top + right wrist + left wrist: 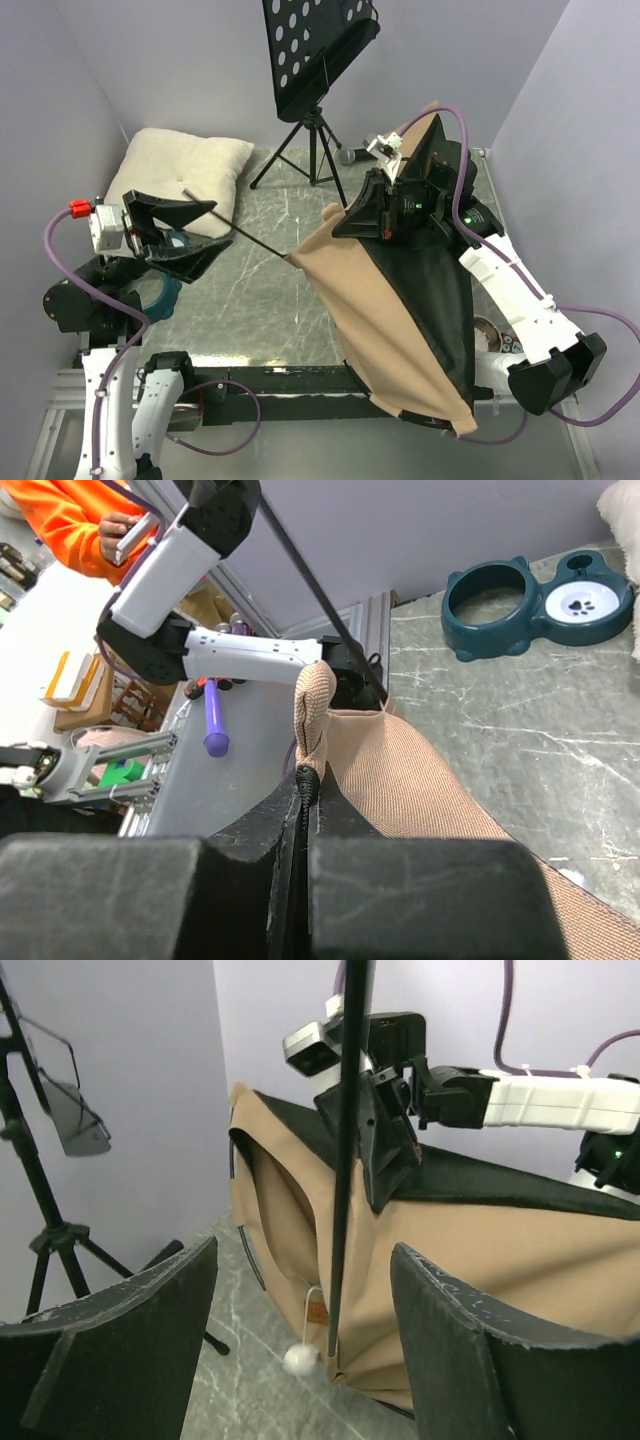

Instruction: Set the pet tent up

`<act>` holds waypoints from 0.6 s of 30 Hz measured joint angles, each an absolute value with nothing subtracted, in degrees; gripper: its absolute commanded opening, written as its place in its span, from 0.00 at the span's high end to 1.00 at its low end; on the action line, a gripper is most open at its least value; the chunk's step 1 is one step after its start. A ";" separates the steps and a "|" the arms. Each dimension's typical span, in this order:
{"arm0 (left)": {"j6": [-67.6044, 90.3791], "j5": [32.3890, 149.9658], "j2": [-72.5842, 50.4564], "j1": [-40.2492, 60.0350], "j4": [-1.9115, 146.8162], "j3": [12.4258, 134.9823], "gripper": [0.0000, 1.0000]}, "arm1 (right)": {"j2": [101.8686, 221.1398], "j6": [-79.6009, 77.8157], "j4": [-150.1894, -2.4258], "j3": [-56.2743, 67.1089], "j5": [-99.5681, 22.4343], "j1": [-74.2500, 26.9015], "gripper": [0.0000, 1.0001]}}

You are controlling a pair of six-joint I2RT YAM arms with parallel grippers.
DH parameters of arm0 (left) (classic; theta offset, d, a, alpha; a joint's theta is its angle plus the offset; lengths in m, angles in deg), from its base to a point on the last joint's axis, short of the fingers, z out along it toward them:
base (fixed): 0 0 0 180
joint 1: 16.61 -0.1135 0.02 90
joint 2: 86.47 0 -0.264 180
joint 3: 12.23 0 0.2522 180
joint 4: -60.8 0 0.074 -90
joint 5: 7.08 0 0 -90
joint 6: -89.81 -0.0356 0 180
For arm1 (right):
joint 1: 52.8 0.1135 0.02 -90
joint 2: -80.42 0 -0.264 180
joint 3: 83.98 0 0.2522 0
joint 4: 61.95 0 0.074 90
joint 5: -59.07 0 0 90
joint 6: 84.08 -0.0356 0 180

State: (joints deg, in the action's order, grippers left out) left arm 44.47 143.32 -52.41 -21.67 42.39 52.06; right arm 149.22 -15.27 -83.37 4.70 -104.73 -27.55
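The pet tent (390, 320) is a tan fabric shell with black lining, held up slanting over the right half of the table. My right gripper (352, 218) is shut on the tent's upper edge; in the right wrist view its fingers (250, 880) pinch the black trim and tan fabric (400, 770). A thin black pole (240, 235) runs from the tent's left corner out toward my left gripper (218, 226). That gripper (305, 1260) is open, and the pole (345, 1160) passes between its fingers without touching them. A small label patch (317, 1312) and a white pom-pom (300, 1360) hang at the tent's corner.
A cream-white pillow (185, 175) lies at the back left. A black music stand (315, 50) on a tripod stands at the back centre. A teal double pet bowl (540, 600) sits on the marbled table (260, 290) near the left arm. A person in orange (70, 520) is beyond the table.
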 measured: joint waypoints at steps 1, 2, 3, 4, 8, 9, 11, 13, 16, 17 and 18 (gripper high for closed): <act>45.41 143.54 -52.41 -21.67 40.89 52.01 0.30 | 149.24 -15.51 -83.11 4.70 -104.84 -27.57 1.00; 46.48 143.56 -52.41 -21.67 39.49 51.99 0.31 | 149.28 -15.62 -82.87 4.70 -104.94 -27.57 1.00; 48.10 143.51 -52.32 -21.67 36.89 51.95 0.33 | 149.35 -15.75 -82.56 4.70 -105.03 -27.57 1.00; 49.32 143.45 -52.21 -21.67 35.07 51.97 0.34 | 149.35 -15.79 -82.48 4.70 -105.14 -27.57 1.00; 53.48 141.81 -51.33 -21.67 28.95 52.04 0.39 | 149.41 -16.12 -82.24 4.70 -105.51 -27.57 1.00; 54.33 141.26 -50.90 -21.67 27.71 52.04 0.41 | 149.41 -16.14 -82.17 4.70 -105.56 -27.57 1.00; 56.43 139.97 -49.74 -21.69 25.13 52.06 0.44 | 149.41 -16.19 -82.13 4.70 -105.60 -27.57 1.00; 58.18 138.95 -48.36 -21.67 23.25 52.43 0.47 | 149.41 -16.27 -82.11 4.70 -105.62 -27.57 1.00; 60.67 138.03 -46.33 -21.67 21.19 54.00 0.50 | 149.41 -16.49 -82.06 4.68 -105.62 -27.57 1.00; 61.46 137.81 -45.65 -21.67 20.51 54.81 0.53 | 149.41 -16.62 -81.97 4.63 -105.62 -27.57 1.00; 62.24 137.50 -45.13 -21.67 19.99 55.60 0.55 | 149.41 -16.78 -81.78 4.57 -105.64 -27.57 1.00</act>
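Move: Some 8 cm above the left hand, roughly level with it sideways and about 1 cm ahead, is the free end of the tent pole. The pole slopes down to the sleeve mouth, about 16 cm right of this hand, 5 cm ahead and 13 cm below. The bunched tent cloth is some 27 cm to its right, 2 cm ahead and 3 cm lower. From the right hand, the pole's end lies about 27 cm left, 2 cm back and 11 cm up. Rising about 5.5 cm towards the free end of the tent pole, the left hand first eases back nearly 2 cm, then recovers about half of that. Its fingertips tilt up some 10 degrees, and the fingers close from about three quarters open to half, narrowing around the pole's line without visibly pinching it. The right hand stays put, still shut on the bunched tent cloth. ##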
